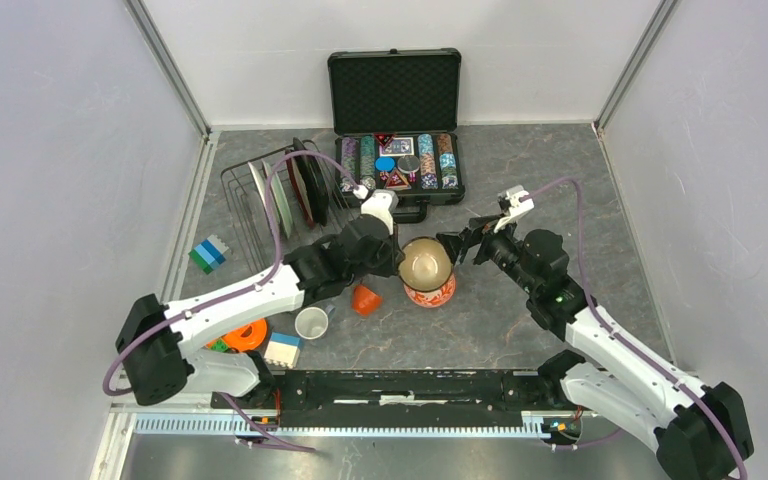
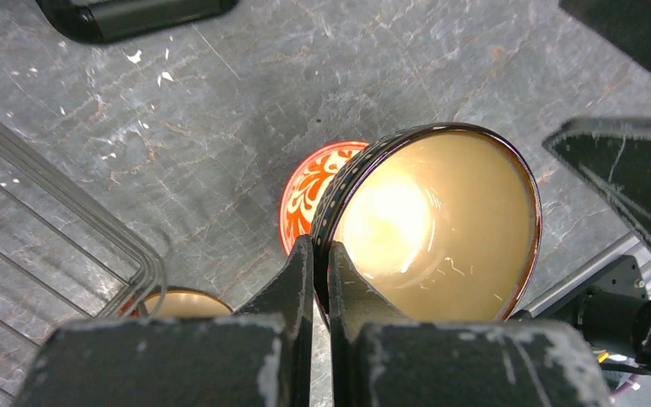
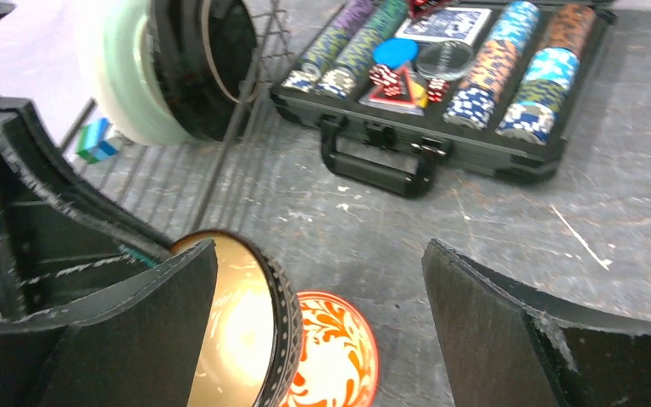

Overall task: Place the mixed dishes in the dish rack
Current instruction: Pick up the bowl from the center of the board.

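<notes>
My left gripper [image 2: 322, 250] is shut on the dark dotted rim of a tan bowl [image 2: 441, 220], which hangs tilted above the table [image 1: 425, 262]. Right under it a red-patterned bowl [image 1: 430, 293] stands upright on the table. My right gripper [image 1: 463, 245] stands open just right of the held bowl; in its wrist view the tan bowl [image 3: 237, 339] sits against the left finger [image 3: 136, 322], with the red-patterned bowl [image 3: 335, 356] below. The black wire dish rack [image 1: 245, 195] at the back left holds several upright plates [image 1: 285, 190]. An orange cup [image 1: 365, 299] and a white cup [image 1: 311, 322] lie in front of it.
An open black case of poker chips [image 1: 397, 150] stands at the back centre, its handle close behind the bowls. An orange ring toy [image 1: 245, 335] and a white-and-blue block [image 1: 282, 350] lie near the left arm's base. A blue-green block [image 1: 208, 253] sits left of the rack.
</notes>
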Robot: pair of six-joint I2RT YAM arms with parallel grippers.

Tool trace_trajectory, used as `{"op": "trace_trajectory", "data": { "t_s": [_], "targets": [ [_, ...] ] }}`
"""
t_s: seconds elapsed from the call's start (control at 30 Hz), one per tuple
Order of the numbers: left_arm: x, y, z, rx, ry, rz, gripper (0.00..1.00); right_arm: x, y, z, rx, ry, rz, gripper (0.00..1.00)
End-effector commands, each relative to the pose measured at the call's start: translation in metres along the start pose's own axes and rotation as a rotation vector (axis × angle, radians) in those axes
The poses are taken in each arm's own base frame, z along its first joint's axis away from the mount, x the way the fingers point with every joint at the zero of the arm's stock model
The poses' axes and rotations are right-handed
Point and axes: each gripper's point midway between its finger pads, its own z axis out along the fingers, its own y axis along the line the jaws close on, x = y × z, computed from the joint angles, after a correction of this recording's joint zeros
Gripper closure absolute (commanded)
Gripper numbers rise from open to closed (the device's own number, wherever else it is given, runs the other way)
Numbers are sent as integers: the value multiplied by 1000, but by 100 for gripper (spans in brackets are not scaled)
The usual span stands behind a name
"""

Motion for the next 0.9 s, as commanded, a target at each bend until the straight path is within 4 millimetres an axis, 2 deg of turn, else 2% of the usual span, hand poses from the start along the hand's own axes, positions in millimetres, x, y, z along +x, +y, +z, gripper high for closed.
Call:
{"op": "trace_trajectory", "data": {
  "t_s": [0.0, 0.17, 0.43, 0.7, 0.87],
  "targets": [
    [-60, -14, -23, 98, -185, -34, 98, -27, 28, -4, -144, -78, 36, 5],
    [-77, -5, -38, 125, -231, -63, 98, -26, 44, -5, -233, -72, 50, 5],
    [-85, 20, -53, 134, -283, -109, 98, -13, 78, 0, -448, -12, 117, 5],
    [-89, 35, -60, 164, -306, -152, 98, -10, 94, 8, -545, 16, 231, 6],
    [-92, 31, -63, 212, -325, -163, 98, -4, 95, 13, -554, 42, 298, 7]
  ]
}}
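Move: My left hand pinches the rim of the tan bowl, whose middle is about 5 cm to its right and 2 cm lower; the dish rack's middle lies some 24 cm left, 14 cm ahead and 10 cm below. The red-patterned bowl is 6 cm right, 1 cm back and 14 cm below, and the orange cup 8 cm left, 4 cm back at that level. From my open right hand, the tan bowl is about 8 cm left, 4 cm back and 6 cm down. Keeping the rim pinched, I carry the tan bowl about 8 cm left towards the dish rack with my left hand, rising some 4 cm early on and easing slightly forward. My right hand follows with fingers wide open, going about 8 cm left and 3 to 4 cm back over the red-patterned bowl while swinging some 25 degrees counter-clockwise and rolling its left side up to face the tan bowl. ##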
